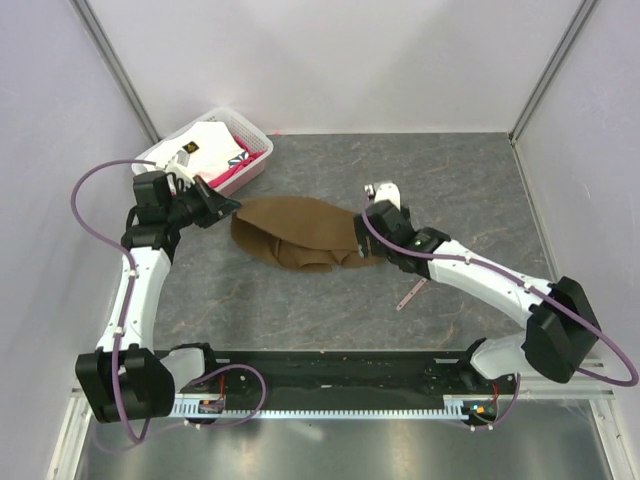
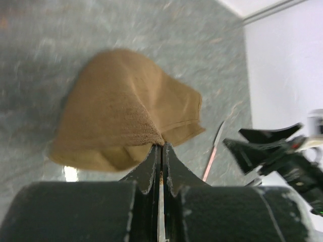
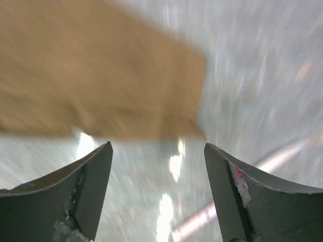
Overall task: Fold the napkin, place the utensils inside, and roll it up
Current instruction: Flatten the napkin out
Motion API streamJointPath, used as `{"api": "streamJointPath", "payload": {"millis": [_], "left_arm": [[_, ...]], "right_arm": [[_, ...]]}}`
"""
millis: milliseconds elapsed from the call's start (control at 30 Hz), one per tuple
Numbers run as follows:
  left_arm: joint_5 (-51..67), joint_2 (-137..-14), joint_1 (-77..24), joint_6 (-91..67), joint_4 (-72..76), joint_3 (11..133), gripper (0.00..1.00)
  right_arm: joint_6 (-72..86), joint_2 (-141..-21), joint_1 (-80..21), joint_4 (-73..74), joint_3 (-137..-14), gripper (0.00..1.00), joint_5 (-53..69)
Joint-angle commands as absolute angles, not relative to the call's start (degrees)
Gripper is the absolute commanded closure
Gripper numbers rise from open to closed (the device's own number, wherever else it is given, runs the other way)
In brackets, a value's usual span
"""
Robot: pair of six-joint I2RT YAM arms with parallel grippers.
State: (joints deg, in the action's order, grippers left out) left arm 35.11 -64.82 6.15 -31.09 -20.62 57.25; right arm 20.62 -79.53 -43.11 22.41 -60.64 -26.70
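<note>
The brown napkin [image 1: 295, 235] lies rumpled and partly folded over on the grey table. My left gripper [image 1: 232, 205] is at its left end, and in the left wrist view it [image 2: 161, 146] is shut on a corner of the napkin [image 2: 121, 106]. My right gripper [image 1: 368, 243] hovers at the napkin's right end, open and holding nothing [image 3: 157, 145]. The napkin's edge [image 3: 101, 75] lies just ahead of its tips. The utensil [image 1: 410, 293], slim with a pinkish handle, lies on the table right of the napkin and also shows as utensil [image 2: 214, 146] and, blurred, utensil [image 3: 242, 199].
A white basket [image 1: 262, 165] with white and pink folded cloths stands at the back left, close behind my left gripper. Walls close the table at the back and on both sides. The arms' black base rail [image 1: 330, 380] runs along the near edge.
</note>
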Motion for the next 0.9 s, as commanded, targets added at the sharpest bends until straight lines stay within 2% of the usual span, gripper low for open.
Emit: {"api": "streamJointPath", "payload": {"millis": [0, 133, 200, 333, 433, 600, 867], "left_arm": [[35.9, -64.2, 6.5, -26.9, -19.3, 56.1, 0.98], [34.4, -64.9, 6.4, -25.5, -19.3, 55.1, 0.98], [33.7, -65.4, 6.5, -25.2, -19.2, 54.8, 0.98], [33.2, -65.8, 6.4, -24.1, -19.2, 54.1, 0.98], [32.7, -65.8, 6.5, -23.4, -19.2, 53.7, 0.98], [32.1, -66.0, 6.4, -22.8, -19.3, 53.3, 0.98], [32.3, -66.5, 6.5, -22.8, -19.3, 53.6, 0.98]], "right_arm": [[27.1, -77.1, -41.6, 24.5, -54.2, 0.16, -22.2], [27.6, -76.2, -36.5, 23.6, -49.8, 0.16, -19.4], [27.7, -76.2, -33.2, 19.9, -48.0, 0.18, -12.2], [28.5, -78.7, -28.7, 13.5, -48.3, 0.21, -5.9], [28.4, -83.2, -27.9, 10.6, -50.7, 0.30, -3.1], [27.7, -90.8, -26.6, 10.1, -53.9, 0.36, -1.8], [26.0, -93.3, -25.7, 9.8, -53.2, 0.42, -3.2]]}}
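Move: The napkin's free right-hand end lies roughly 13 cm below the open right hand, about 3 cm to its right and 2 cm ahead; the napkin's middle is some 16 cm left and 4 cm ahead of that hand, the knife about 13 cm right and 8 cm back. The left hand already grips the other end, with the free end about 35 cm to its right, 2 cm back and 21 cm below; the basket stands some 13 cm left and 20 cm ahead. Towards the napkin's free end the open right hand sinks about 12 cm, first dropping back and swinging out to the right, then coming forward and partly left again before its last descent. Its fingers tip some 20 degrees further down and narrow partway, astride the napkin's end without shutting. The left hand keeps its pinch and eases down about 4 cm. ##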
